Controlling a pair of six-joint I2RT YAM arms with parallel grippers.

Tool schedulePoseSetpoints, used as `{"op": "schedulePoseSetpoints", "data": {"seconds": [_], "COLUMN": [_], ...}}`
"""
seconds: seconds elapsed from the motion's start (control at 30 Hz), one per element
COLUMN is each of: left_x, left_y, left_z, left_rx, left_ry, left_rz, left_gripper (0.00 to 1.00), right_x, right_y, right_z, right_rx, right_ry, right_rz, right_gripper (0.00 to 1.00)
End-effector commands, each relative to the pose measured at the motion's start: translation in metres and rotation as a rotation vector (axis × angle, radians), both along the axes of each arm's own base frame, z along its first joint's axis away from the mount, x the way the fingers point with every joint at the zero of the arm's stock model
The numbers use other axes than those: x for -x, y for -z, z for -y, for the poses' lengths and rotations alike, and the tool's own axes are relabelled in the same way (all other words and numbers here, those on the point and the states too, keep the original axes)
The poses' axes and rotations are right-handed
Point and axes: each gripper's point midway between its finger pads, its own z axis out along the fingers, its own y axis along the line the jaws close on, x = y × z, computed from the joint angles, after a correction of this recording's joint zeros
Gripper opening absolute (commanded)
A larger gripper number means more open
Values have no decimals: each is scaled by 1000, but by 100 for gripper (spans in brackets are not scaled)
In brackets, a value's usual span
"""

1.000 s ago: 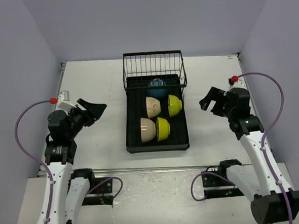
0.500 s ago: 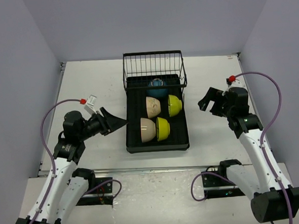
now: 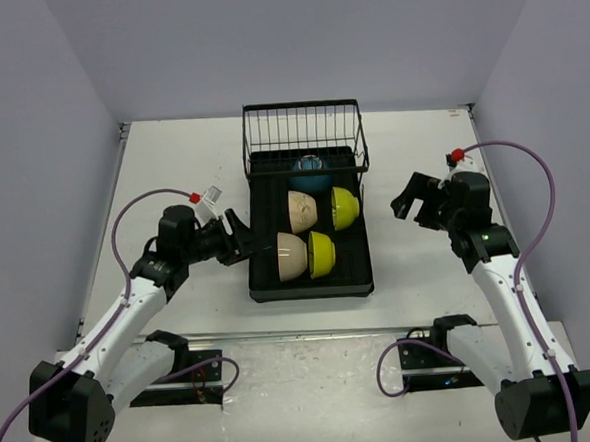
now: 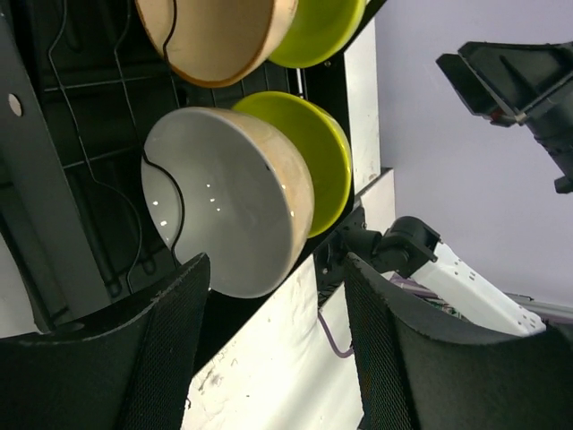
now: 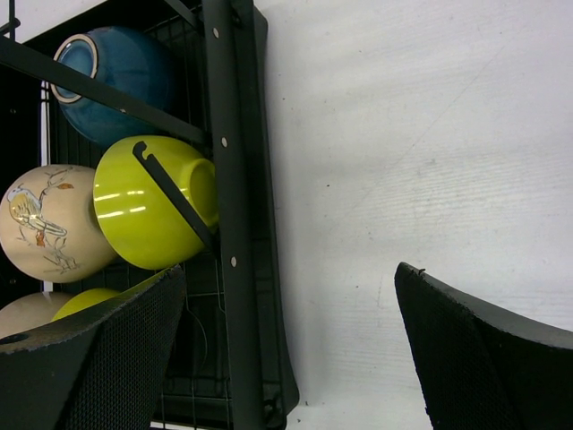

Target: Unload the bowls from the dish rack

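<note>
The black dish rack (image 3: 261, 283) lies mid-table and holds several bowls on edge. A dark blue one (image 3: 311, 173) is farthest. In front of it come a cream (image 3: 302, 210) and lime (image 3: 345, 207) pair, then a nearer cream (image 3: 291, 256) and lime (image 3: 323, 253) pair. My left gripper (image 3: 244, 242) is at the rack's left rim, open, beside the near cream bowl (image 4: 233, 210). Its jaws (image 4: 276, 269) hold nothing. My right gripper (image 3: 414, 199) hangs wide open over bare table, right of the rack. From there I see the far lime bowl (image 5: 148, 210) and blue bowl (image 5: 121, 67).
A black wire basket frame (image 3: 303, 130) rises at the rack's far end. The rack's right rim (image 5: 235, 179) runs past my right gripper's (image 5: 291, 278) left finger. White table lies on both sides of the rack, with grey walls around.
My left arm has swung from the table's left side to the rack's left rim, up against the near cream bowl. The right arm has barely moved.
</note>
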Motion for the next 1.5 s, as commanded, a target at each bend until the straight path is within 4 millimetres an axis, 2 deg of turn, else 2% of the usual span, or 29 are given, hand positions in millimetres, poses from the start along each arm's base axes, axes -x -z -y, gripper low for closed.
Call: {"op": "schedulePoseSetpoints", "data": {"seconds": [0.0,0.47,0.63,0.73,0.93,1.07,1.33,1.47], "left_x": [-10,-17,-18,-18,-16,-15,-12,-10], "left_y": [-7,-1,3,5,8,9,9,14], "left_z": [7,41,53,55,55,57,59,60], "left_rx": [17,69,79,80,82,96,113,115], "left_ry": [21,95,116,120,127,137,157,163], "left_rz": [70,71,59,56,47,38,31,10], "left_gripper": [61,57,51,44,38,22,13,13], "right_x": [-5,-7,-7,-8,-7,-6,-6,-6], "right_y": [-26,-26,-25,-27,-31,-27,-27,-31], "right_z": [0,5,8,8,9,9,7,8], "right_rx": [15,34,49,51,53,53,47,50], "right_ry": [-12,7,16,18,20,19,14,17], "right_rz": [68,67,67,70,79,72,71,74], "right_gripper": [99,99,99,99,99,99,99,99]}}
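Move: The front beige bowl lies on its side in the rack, its mouth facing the left hand; its middle is about 8 cm to that hand's right, 2 cm back and 7 cm below. The front lime bowl nests some 6 cm farther right, level with it; the rear beige bowl sits about 10 cm ahead of it and 2 cm farther right. From the right hand, the front beige bowl is roughly 25 cm left, 9 cm back and 9 cm lower. The left hand moves about 5 cm right and 2 cm down, then closes, pinching the front beige bowl's rim. ##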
